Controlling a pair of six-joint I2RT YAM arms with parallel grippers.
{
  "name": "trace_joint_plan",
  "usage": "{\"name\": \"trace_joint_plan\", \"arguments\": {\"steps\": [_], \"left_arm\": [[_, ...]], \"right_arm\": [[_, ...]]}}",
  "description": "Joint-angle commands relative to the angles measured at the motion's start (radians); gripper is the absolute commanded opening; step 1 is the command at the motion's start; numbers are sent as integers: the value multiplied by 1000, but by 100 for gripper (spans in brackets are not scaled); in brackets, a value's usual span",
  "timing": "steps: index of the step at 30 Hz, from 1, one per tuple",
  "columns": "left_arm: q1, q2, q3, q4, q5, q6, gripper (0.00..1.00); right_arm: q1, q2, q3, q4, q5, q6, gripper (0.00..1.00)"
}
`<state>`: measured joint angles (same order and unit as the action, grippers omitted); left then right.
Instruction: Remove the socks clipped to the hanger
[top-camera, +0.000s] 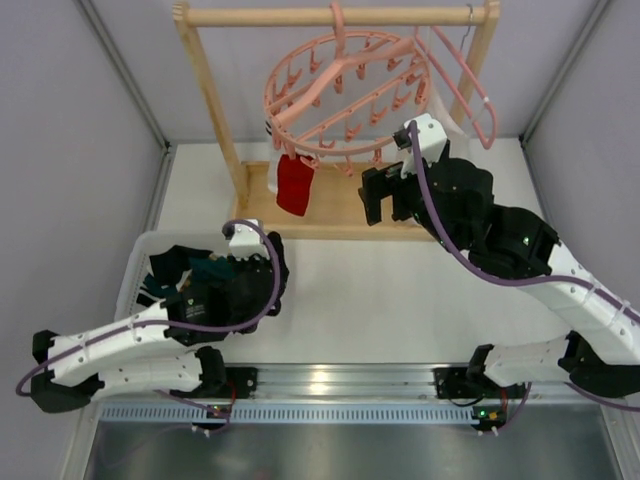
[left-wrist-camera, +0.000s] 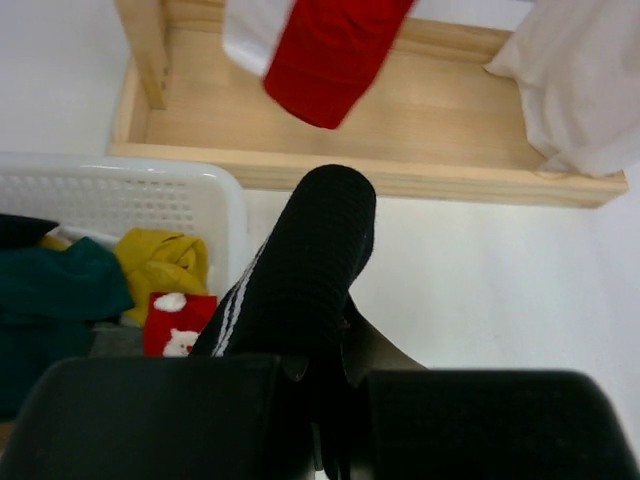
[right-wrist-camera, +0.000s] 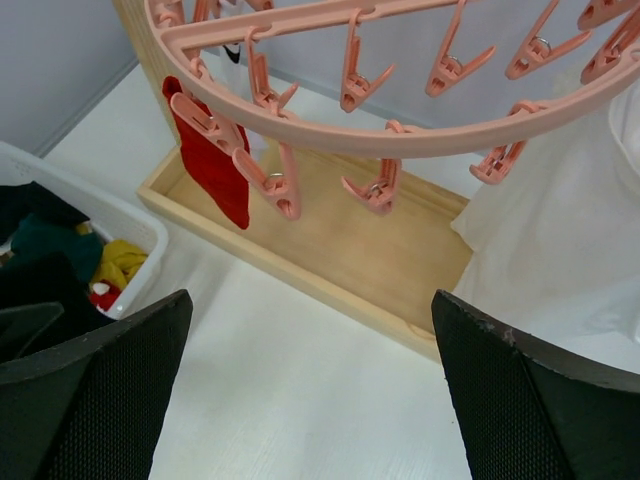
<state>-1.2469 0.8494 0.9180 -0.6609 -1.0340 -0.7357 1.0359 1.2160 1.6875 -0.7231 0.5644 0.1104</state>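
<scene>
The salmon-pink ring hanger (top-camera: 340, 95) hangs by its hook from a wooden rail. A red sock (top-camera: 295, 185) hangs from a clip at its near left edge, with a white sock (top-camera: 271, 180) just behind it. My right gripper (top-camera: 372, 198) is open below the ring, right of the red sock (right-wrist-camera: 210, 160); nothing sits between its fingers (right-wrist-camera: 110, 390). My left gripper (left-wrist-camera: 330, 400) is shut on a black sock with white stripes (left-wrist-camera: 310, 270), beside the white basket (left-wrist-camera: 150, 195). In the basket lie teal (left-wrist-camera: 60, 290), yellow (left-wrist-camera: 165, 260) and red-and-white (left-wrist-camera: 180, 320) socks.
The wooden rack's base tray (top-camera: 340, 205) lies under the ring. A large white cloth bag (right-wrist-camera: 560, 240) hangs at the right, next to a plain pink clothes hanger (top-camera: 470, 90). Several bare clips (right-wrist-camera: 365, 190) dangle from the ring.
</scene>
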Motion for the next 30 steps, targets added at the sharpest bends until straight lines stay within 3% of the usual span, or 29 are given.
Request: {"name": "trace_joint_plan", "arguments": {"steps": [1,4,6,10,14,16,19,22,23,24,27,29,30], "left_arm": [[75,-59,70,-172,-32,-79,0],[220,-105,88,-186,21,-32,0],[378,-115,105,-186,75,22,0],[616,-43,134,-180,152,88,0],[879,19,116,-169,294,81,0],[944,4,88,-158,339,49,0],[1021,-39,21,-141,328,7,12],[1057,-75,-30,-137,313,-27,38],[1061,-81,-44,-135,305,-37,48],[1063,-84,-45,-135,307,-39,74],[1063,-95,-28,-137,327,-33,98],[1063,-104,11,-120,371,5,98],[1063,-105,25,-99,491,34,98]], "right_arm": [[-5,-19,-18,-13,-37,31,99],[-5,-26,-35,1,-40,37,99],[-7,-26,-40,13,-41,37,99],[-5,-27,-55,36,-58,41,99],[-5,-19,-63,45,-77,46,99],[-5,-19,-74,54,-83,46,100],[-5,-23,-94,66,-84,43,99],[-5,-23,-107,79,-89,41,99],[-5,-19,-109,80,-90,41,99],[-5,-19,-112,82,-90,40,99],[-5,-15,-120,82,-90,41,99],[-5,-18,-127,83,-90,40,100],[-5,-21,-130,86,-90,41,99]]}}
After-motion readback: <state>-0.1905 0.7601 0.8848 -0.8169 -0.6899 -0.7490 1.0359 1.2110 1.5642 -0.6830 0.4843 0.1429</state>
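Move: The laundry basket's middle lies about 20 cm to the left of the left hand, which still holds the black striped sock, some 6 cm farther out and 20 cm below. The yellow sock in the basket is about 12 cm ahead, 8 cm left and 21 cm down; the hanging red sock is about 18 cm ahead, 6 cm right and 5 cm up. From the right hand, the basket's middle lies roughly 48 cm left, 2 cm ahead and 38 cm down. Left hand swings the black sock some 22 cm left over the basket, turning 45 degrees counter-clockwise, then opens wide. ##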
